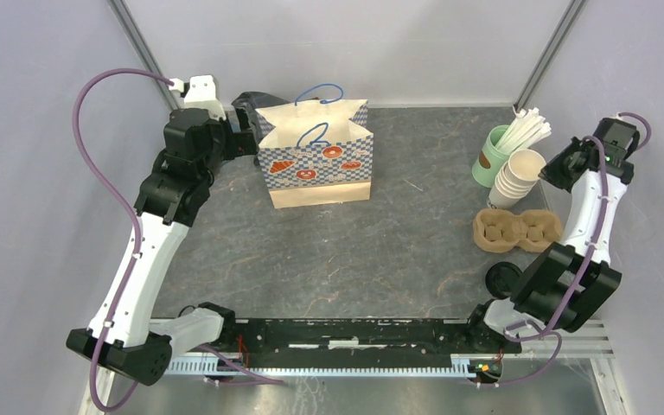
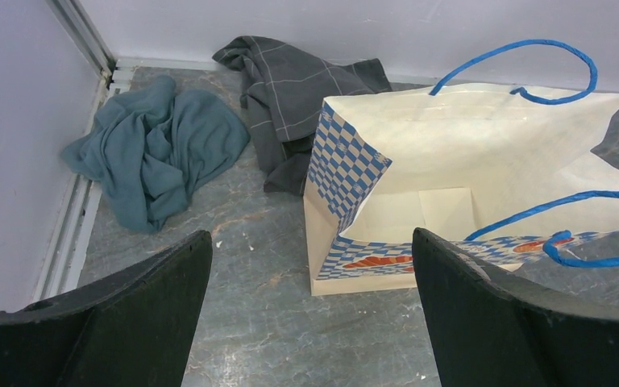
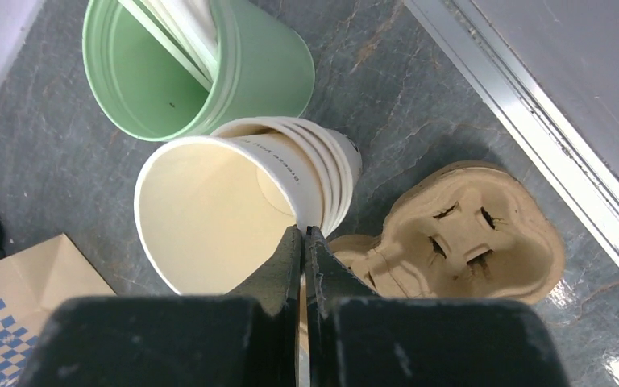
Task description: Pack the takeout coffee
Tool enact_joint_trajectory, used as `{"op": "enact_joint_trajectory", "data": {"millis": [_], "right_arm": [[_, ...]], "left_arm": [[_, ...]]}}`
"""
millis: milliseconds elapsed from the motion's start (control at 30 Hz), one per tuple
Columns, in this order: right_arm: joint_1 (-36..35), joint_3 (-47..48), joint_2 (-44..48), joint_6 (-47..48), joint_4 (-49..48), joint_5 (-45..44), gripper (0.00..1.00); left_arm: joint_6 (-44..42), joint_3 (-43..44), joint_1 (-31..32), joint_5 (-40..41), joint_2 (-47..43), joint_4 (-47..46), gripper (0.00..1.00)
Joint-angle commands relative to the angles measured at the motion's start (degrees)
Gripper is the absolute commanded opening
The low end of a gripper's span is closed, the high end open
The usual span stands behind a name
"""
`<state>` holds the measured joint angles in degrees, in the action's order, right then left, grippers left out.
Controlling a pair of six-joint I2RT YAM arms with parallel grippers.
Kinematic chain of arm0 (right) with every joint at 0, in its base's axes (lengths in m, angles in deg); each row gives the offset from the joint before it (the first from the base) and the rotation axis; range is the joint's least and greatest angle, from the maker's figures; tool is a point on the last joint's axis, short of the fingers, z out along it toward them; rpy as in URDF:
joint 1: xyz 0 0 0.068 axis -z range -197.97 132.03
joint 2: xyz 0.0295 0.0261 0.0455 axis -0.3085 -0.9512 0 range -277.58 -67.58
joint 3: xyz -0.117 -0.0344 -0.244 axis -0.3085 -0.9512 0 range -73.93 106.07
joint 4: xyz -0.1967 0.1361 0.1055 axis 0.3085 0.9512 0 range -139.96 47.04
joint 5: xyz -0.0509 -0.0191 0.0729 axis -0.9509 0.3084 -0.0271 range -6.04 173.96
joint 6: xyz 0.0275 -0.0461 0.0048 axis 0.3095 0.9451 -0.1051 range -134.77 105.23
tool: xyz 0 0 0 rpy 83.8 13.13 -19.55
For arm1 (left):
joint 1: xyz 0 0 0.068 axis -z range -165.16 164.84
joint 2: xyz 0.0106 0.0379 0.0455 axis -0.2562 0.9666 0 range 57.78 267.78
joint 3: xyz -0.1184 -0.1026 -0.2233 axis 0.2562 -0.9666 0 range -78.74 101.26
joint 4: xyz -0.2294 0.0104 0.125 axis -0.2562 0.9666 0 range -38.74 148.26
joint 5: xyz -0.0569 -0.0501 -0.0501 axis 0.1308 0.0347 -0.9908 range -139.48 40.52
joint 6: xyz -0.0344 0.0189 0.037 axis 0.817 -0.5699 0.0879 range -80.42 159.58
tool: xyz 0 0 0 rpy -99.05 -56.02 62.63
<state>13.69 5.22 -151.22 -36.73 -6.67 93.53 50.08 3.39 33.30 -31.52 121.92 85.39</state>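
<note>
The takeout coffee with its lid on is out of view. A round black lid (image 1: pixel 501 278) shows at the front right, partly behind my right arm; I cannot tell whether a cup stands under it. My right gripper (image 3: pixel 303 230) (image 1: pixel 555 168) is shut on the rim of the top cup of the tilted stack of lidless cream cups (image 3: pixel 209 210) (image 1: pixel 519 177), one finger inside and one outside. The checkered paper bag (image 1: pixel 316 164) (image 2: pixel 451 185) stands open at the back. My left gripper (image 2: pixel 310 242) hovers open just left of the bag, holding nothing.
A mint-green cup (image 1: pixel 493 157) (image 3: pixel 258 72) of white straws stands behind the stack. A brown pulp cup carrier (image 1: pixel 517 229) (image 3: pixel 459 234) lies just in front of it. A teal cloth (image 2: pixel 157 149) and a grey cloth (image 2: pixel 290 89) lie crumpled in the back left corner.
</note>
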Motion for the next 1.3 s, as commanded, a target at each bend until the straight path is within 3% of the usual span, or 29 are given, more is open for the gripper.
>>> {"op": "enact_joint_trajectory", "data": {"millis": [0, 167, 533, 600, 667, 733, 867, 1067, 1267], "right_arm": [[1.0, 0.1, 2.7, -1.2, -3.2, 2.9, 0.00], [1.0, 1.9, 4.1, -0.7, -3.0, 1.5, 0.00], [0.9, 26.2, 3.9, 4.0, 13.0, -7.1, 0.00], [0.9, 23.4, 7.2, 7.3, 8.1, -2.4, 0.00], [-1.4, 17.1, 9.2, 11.2, 0.6, 13.0, 0.00], [-11.6, 15.8, 7.6, 15.2, 0.1, 18.7, 0.00], [-38.1, 11.9, 3.7, 23.6, 4.9, 14.1, 0.00], [-59.1, -1.3, 2.4, 26.1, 1.7, 8.9, 0.00], [-70.9, -7.2, -0.5, 25.4, -3.7, 6.1, 0.00]], "left_arm": [[-3.0, 0.8, 0.4, 0.4, 0.0, -2.0, 1.00], [-2.9, 1.2, 0.6, 0.1, 0.3, -1.9, 1.00], [-2.6, 1.2, 1.9, 0.7, -0.1, -1.9, 1.00], [-2.8, 1.1, 2.3, 0.9, -0.3, -1.9, 1.00], [-2.7, 1.1, 2.5, 1.0, -0.5, -1.8, 1.00], [-2.7, 1.0, 2.8, 1.1, -0.7, -1.7, 1.00], [-2.6, 0.9, 3.0, 1.3, -1.2, -1.7, 1.00], [-3.1, 0.6, 3.1, 2.3, -1.9, -1.5, 1.00], [-3.3, 0.9, 3.2, 2.4, -1.8, -1.6, 1.00]]}}
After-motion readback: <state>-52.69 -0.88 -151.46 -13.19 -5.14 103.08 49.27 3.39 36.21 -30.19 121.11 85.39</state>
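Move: Right gripper: it already pinches the near right rim of the top paper cup. The stack's middle is about 5 cm to its left and 8 cm lower, the green straw cup some 5 cm ahead and 8 cm left, and the cup tray roughly 8 cm back and 3 cm left. The clear table spot is about 44 cm left, 11 cm back and 15 cm below, with the paper bag 54 cm left and 5 cm ahead. From the left gripper that spot lies some 22 cm right, 10 cm back. Keep the right gripper shut on the rim and draw the top cup up out of the stack, slowly at first, to about 17 cm. Then sweep it left some 40 cm, turning the wrist about 90 degrees counter-clockwise, while sinking roughly 20 cm from the top of the arc and easing back to the clear table in front of the bag. ##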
